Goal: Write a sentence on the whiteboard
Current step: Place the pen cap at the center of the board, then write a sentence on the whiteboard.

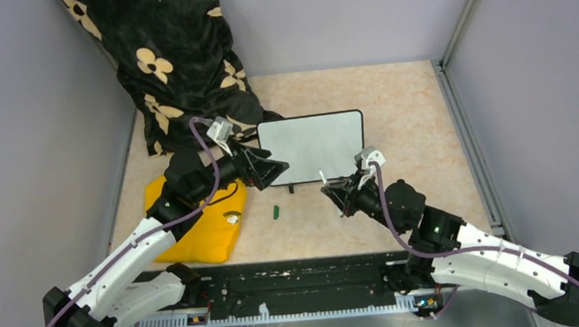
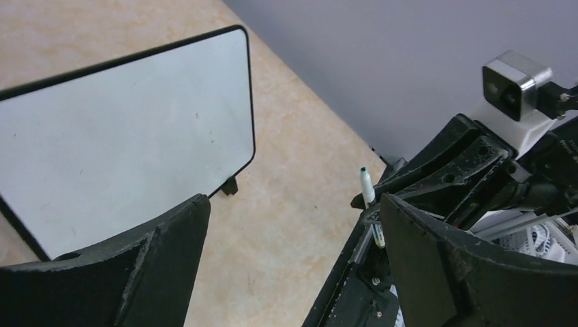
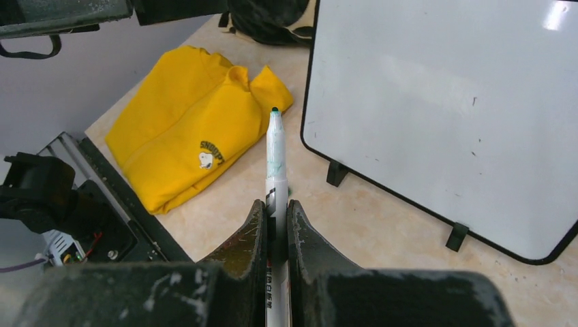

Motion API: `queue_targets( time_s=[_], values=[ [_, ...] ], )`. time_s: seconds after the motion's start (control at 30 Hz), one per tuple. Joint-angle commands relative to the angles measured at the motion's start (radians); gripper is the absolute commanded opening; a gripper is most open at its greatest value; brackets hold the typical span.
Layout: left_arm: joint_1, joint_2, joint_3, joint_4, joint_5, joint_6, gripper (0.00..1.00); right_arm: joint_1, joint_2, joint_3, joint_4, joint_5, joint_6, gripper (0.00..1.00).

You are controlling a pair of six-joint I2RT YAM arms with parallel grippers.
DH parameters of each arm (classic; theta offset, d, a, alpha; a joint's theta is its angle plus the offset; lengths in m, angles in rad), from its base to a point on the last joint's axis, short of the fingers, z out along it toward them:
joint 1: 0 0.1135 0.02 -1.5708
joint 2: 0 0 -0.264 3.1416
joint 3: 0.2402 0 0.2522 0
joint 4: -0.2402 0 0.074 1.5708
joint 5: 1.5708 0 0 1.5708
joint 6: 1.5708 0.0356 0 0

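Note:
The whiteboard [image 1: 312, 146] stands tilted on its two black feet at the table's middle. Its face is blank in every view; no green sentence shows on it. It also shows in the left wrist view [image 2: 123, 129] and the right wrist view [image 3: 443, 102]. My left gripper [image 1: 275, 170] is open and empty at the board's lower left corner [image 2: 293, 204]; whether it touches the frame I cannot tell. My right gripper [image 1: 333, 187] is shut on a white marker [image 3: 275, 157] with a bare green tip, held just in front of the board's lower right edge. The jaws pinch the barrel [image 3: 276, 204].
A small green cap [image 1: 275, 211] lies on the table in front of the board. A folded yellow garment [image 1: 197, 218] lies at the left. A black blanket with cream flowers [image 1: 176, 55] is heaped at the back left. Grey walls close in both sides.

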Motion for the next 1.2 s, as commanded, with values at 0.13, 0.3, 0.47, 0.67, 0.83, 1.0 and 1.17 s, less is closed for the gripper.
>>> queue_targets(
  time_s=[0.13, 0.3, 0.47, 0.67, 0.83, 1.0, 1.17],
  values=[
    [-0.007, 0.048, -0.102, 0.447, 0.455, -0.007, 0.99, 0.006, -0.002, 0.054, 0.165, -0.271, -0.093, 0.0],
    [-0.005, 0.058, -0.134, 0.524, 0.548, -0.051, 0.99, 0.006, 0.083, 0.135, 0.105, -0.384, -0.124, 0.0],
    [-0.005, 0.039, -0.155, 0.548, 0.585, -0.078, 0.96, 0.006, 0.144, 0.153, 0.145, -0.448, -0.123, 0.0],
    [-0.004, 0.042, -0.171, 0.615, 0.659, -0.13, 0.81, 0.006, 0.172, 0.148, 0.203, -0.499, -0.123, 0.0],
    [-0.005, 0.066, -0.164, 0.623, 0.693, -0.147, 0.67, 0.006, 0.175, 0.141, 0.224, -0.536, -0.115, 0.0],
    [-0.005, 0.092, -0.164, 0.656, 0.714, -0.169, 0.48, 0.006, 0.175, 0.134, 0.219, -0.548, -0.113, 0.0],
    [-0.005, 0.104, -0.164, 0.664, 0.717, -0.178, 0.44, 0.006, 0.179, 0.128, 0.224, -0.555, -0.112, 0.0]
  ],
)
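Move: The left hand, empty and open, has the pen in the right fingers about 12 cm to its right, 6 cm back and 6 cm lower. The green cap lies on the table some 27 cm below it, 4 cm left and 1 cm back; the whiteboard's middle is about 14 cm ahead, 10 cm right and 20 cm lower. From the right hand, the left gripper is some 12 cm left, 6 cm ahead and 6 cm higher. Still pinching the uncapped pen, the right hand brings its tip to the left gripper, going left and back, and rising about 4 cm, while turning counter-clockwise. The left hand draws back about 11 cm and slightly right towards the pen, swings some 40 degrees clockwise and half closes its wide-open fingers around the tip; no touch of theirs on it can be seen. ##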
